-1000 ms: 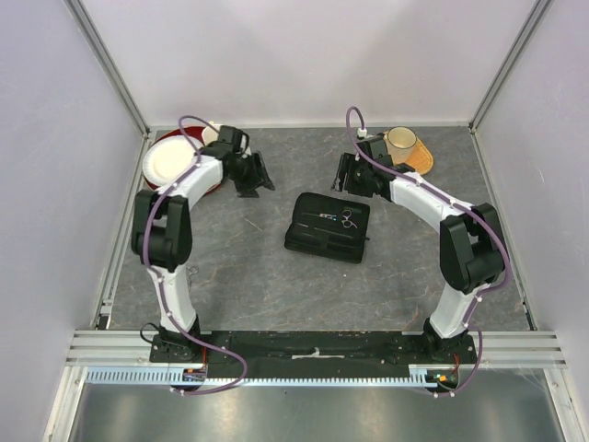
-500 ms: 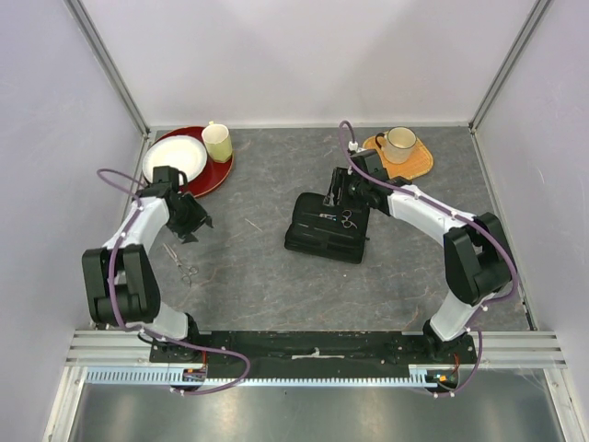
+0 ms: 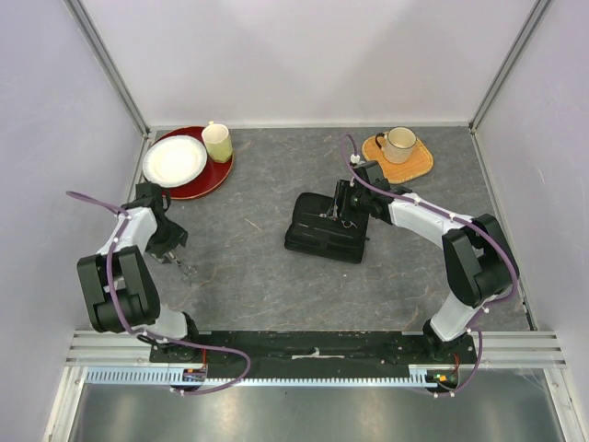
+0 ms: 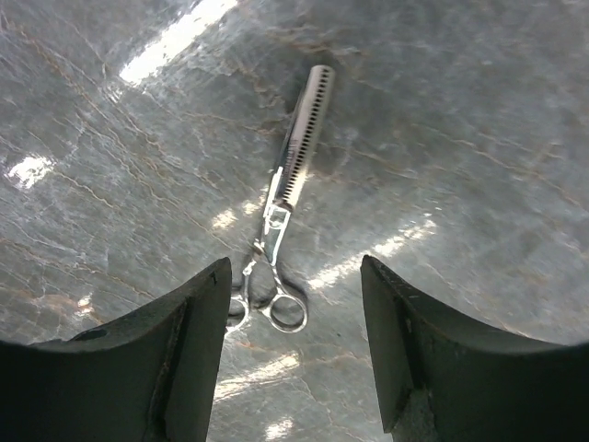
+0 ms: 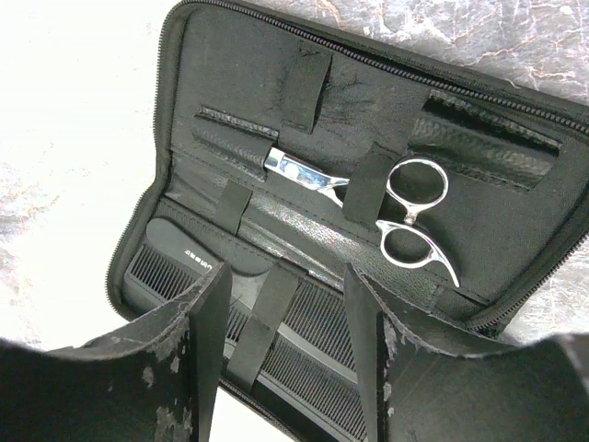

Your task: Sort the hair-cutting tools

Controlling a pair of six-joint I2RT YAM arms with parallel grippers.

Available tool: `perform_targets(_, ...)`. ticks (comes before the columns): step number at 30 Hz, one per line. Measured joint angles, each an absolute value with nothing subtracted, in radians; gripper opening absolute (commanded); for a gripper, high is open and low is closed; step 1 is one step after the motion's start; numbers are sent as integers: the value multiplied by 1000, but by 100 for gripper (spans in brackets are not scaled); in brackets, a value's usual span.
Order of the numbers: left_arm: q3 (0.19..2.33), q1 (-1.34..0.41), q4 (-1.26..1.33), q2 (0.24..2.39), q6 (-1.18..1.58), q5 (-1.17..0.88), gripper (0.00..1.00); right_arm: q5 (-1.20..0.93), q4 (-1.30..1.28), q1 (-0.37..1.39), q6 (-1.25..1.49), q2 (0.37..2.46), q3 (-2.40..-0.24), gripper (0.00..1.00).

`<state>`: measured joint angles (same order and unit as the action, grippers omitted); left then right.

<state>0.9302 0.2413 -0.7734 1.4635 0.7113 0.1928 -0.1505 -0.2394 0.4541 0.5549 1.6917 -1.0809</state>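
Observation:
One pair of silver thinning scissors (image 4: 293, 175) lies flat on the grey table, also seen in the top view (image 3: 187, 270). My left gripper (image 4: 294, 354) is open and empty just above their blades. The black zip case (image 3: 322, 238) lies open mid-table. Inside it, a second pair of silver scissors (image 5: 368, 198) sits under elastic straps, and two black combs (image 5: 313, 322) are strapped in the lower half. My right gripper (image 5: 285, 345) is open and empty, hovering over the scissors at the case's far edge (image 3: 344, 201).
A red tray (image 3: 216, 173) with a white plate (image 3: 175, 158) and a pale cup (image 3: 217, 142) stands at the back left. A mug (image 3: 399, 143) on an orange mat (image 3: 419, 164) stands at the back right. The left wall is close to my left arm.
My left arm swung from beside the plate at the back to the near left, over the loose scissors. My right gripper moved from near the mug down over the open case.

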Motion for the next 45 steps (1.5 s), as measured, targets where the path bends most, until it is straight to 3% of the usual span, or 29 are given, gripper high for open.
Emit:
perform_targets(5,882,259,-751,1522,715,192,64,-153,-239,454,557,1692,-1081,59)
perform_targets(7,876,265,-748,1547,715,187,58,-153,-239,454,558,1692,-1081,59)
perform_targets(12,875,276,-723,1575,721,143,37,-152,-236,454,558,1692,-1081,59)
perform_targets(17,875,276,-697,1579,735,99,24,-152,-233,454,558,1692,-1081,59)
perform_targets(22,854,287,-664,1567,746,48,4,-152,-233,454,558,1692,-1082,59)
perform_targets(34,793,262,-534,1536,764,-112,2,-158,-229,454,562,1705,-1119,58)
perform_targets(45,745,95,-522,1463,765,-118,2,-189,-225,454,564,1725,-1137,60)
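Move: The thinning scissors lie on the table almost right under the open left hand, about 1 cm back, 1 cm to its right and 4 cm below. The white plate is some 24 cm straight ahead of that hand, the yellow mug about 29 cm ahead and 12 cm to the right. The black case's middle lies roughly 42 cm to the right and 7 cm ahead. From the right hand, the scissors are about 44 cm to the left, 11 cm back and 6 cm below. Down some 4 cm and slightly back goes the left hand onto the thinning scissors; easing forward again, its fingers close and pinch them by the shanks just behind the pivot. Staying low, it then carries them right towards the black case, about 8 cm, fingertips swinging some 15 degrees rightward and the wrist turning slightly clockwise. The open right hand drifts about 2 cm forward-left and up over the case. ##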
